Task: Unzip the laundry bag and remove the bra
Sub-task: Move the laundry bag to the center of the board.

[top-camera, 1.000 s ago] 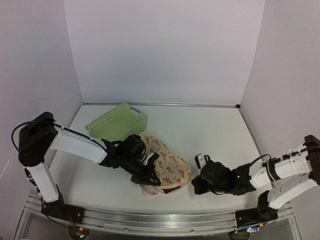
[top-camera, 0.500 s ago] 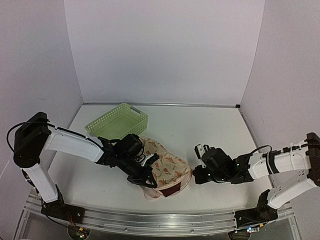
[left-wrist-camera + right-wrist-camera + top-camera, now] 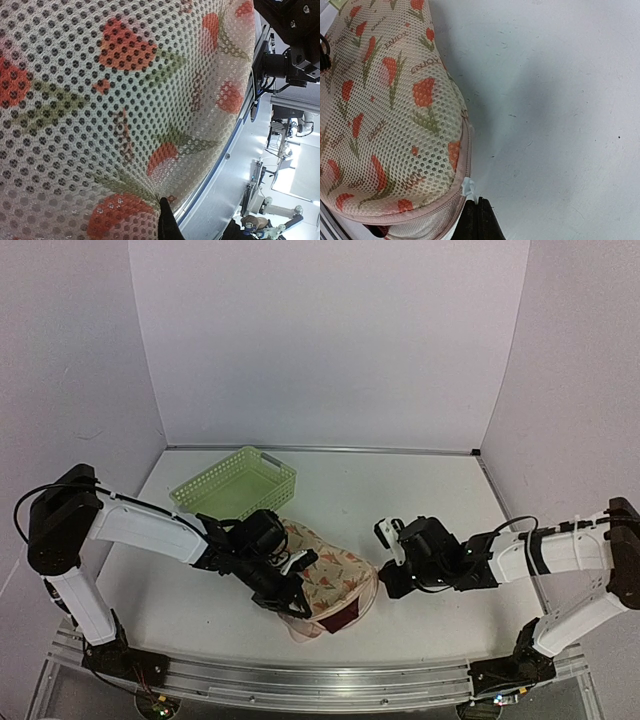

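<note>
The laundry bag (image 3: 335,570), cream mesh with orange-red and green motifs and pink edging, lies at the table's middle front. Its near rim gapes, and the dark maroon bra (image 3: 342,618) shows inside. My left gripper (image 3: 290,592) is shut on the bag's top fabric at its left side. In the left wrist view the mesh (image 3: 125,100) fills the left and middle of the frame and puckers at my gripper (image 3: 161,201). My right gripper (image 3: 386,580) is at the bag's right end, shut on the white zipper pull (image 3: 472,184). In the right wrist view the gripper (image 3: 481,201) holds the white pull just off the pink rim of the bag (image 3: 390,125).
A light green lattice basket (image 3: 236,486) stands behind the bag at the back left. White walls close in the back and both sides. The metal front rail (image 3: 320,680) runs along the table's near edge.
My right gripper has moved left and away from the front edge, along the bag's right end, with the zipper pull. The near rim has opened wider and more maroon shows. The left gripper keeps its hold.
</note>
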Action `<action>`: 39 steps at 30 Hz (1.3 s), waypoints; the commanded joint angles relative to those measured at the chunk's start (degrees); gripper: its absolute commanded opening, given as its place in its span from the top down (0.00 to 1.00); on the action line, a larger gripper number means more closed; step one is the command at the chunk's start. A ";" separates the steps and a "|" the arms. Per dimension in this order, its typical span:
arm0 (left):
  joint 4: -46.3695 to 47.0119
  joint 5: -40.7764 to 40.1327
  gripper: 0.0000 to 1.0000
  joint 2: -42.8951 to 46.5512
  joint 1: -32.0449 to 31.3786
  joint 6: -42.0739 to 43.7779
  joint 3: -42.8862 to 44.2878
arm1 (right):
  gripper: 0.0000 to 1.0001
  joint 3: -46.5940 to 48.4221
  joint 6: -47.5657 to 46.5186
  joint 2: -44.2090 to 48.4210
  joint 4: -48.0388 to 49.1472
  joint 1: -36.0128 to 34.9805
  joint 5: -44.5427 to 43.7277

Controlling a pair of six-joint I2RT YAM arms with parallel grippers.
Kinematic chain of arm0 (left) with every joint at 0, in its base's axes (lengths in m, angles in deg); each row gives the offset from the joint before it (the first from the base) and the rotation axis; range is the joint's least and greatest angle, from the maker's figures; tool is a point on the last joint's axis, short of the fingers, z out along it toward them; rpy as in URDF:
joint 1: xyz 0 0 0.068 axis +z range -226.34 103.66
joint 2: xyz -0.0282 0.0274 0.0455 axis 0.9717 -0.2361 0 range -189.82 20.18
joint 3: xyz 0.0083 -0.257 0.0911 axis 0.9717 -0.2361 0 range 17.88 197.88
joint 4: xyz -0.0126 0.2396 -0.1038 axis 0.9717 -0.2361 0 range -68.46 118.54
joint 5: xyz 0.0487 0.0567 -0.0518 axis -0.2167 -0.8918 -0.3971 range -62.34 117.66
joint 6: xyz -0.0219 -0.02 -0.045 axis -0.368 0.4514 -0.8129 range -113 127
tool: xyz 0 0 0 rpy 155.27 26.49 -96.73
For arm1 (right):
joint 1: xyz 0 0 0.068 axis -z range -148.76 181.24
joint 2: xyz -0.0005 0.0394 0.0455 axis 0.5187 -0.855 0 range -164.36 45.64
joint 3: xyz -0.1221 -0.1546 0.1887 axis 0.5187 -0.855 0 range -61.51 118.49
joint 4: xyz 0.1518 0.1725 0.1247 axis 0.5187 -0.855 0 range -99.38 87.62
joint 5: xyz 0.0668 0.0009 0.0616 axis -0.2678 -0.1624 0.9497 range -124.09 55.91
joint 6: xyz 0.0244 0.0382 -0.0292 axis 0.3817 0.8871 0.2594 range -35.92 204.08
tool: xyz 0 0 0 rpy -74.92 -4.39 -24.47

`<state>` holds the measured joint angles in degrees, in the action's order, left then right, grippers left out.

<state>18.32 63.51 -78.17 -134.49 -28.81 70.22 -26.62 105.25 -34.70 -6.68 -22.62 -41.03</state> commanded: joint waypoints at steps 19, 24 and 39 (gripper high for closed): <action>-6.58 -9.85 1.00 -5.68 7.06 -4.32 10.52 | 1.00 -17.89 26.60 16.01 3.82 -2.49 -1.69; -6.70 -9.06 1.00 -10.77 8.25 -3.92 16.04 | 1.00 -18.30 29.90 14.52 7.51 -7.76 -3.33; -12.37 -13.00 1.00 -16.04 16.24 -0.54 26.45 | 1.00 -4.76 31.46 -6.27 16.68 -11.42 -0.66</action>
<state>10.04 55.67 -94.01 -120.85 -31.85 91.22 -37.54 136.65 -36.07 7.88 -33.46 -42.65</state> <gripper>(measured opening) 0.013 0.007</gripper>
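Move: My left hand pinches the laundry bag's near-left edge; the board's centre lies about 20 cm ahead and 5 cm right of it. The bag's middle is about 11 cm ahead and 7 cm right, the bra in the open mouth 11 cm right and 1 cm ahead, and the green basket some 38 cm ahead, 22 cm left. For my right hand, on the zip pull, the board's centre is about 10 cm ahead and 17 cm left. All lie a few centimetres lower. I keep the bag's edge pinched and carry it forward about 15 cm towards the centre of the board with my left hand, sinking slightly and turning about 20 degrees counter-clockwise. With my right hand I keep hold of the zip pull and draw it back some 7 cm and down, swinging out to the right first, then back left past where it began. ##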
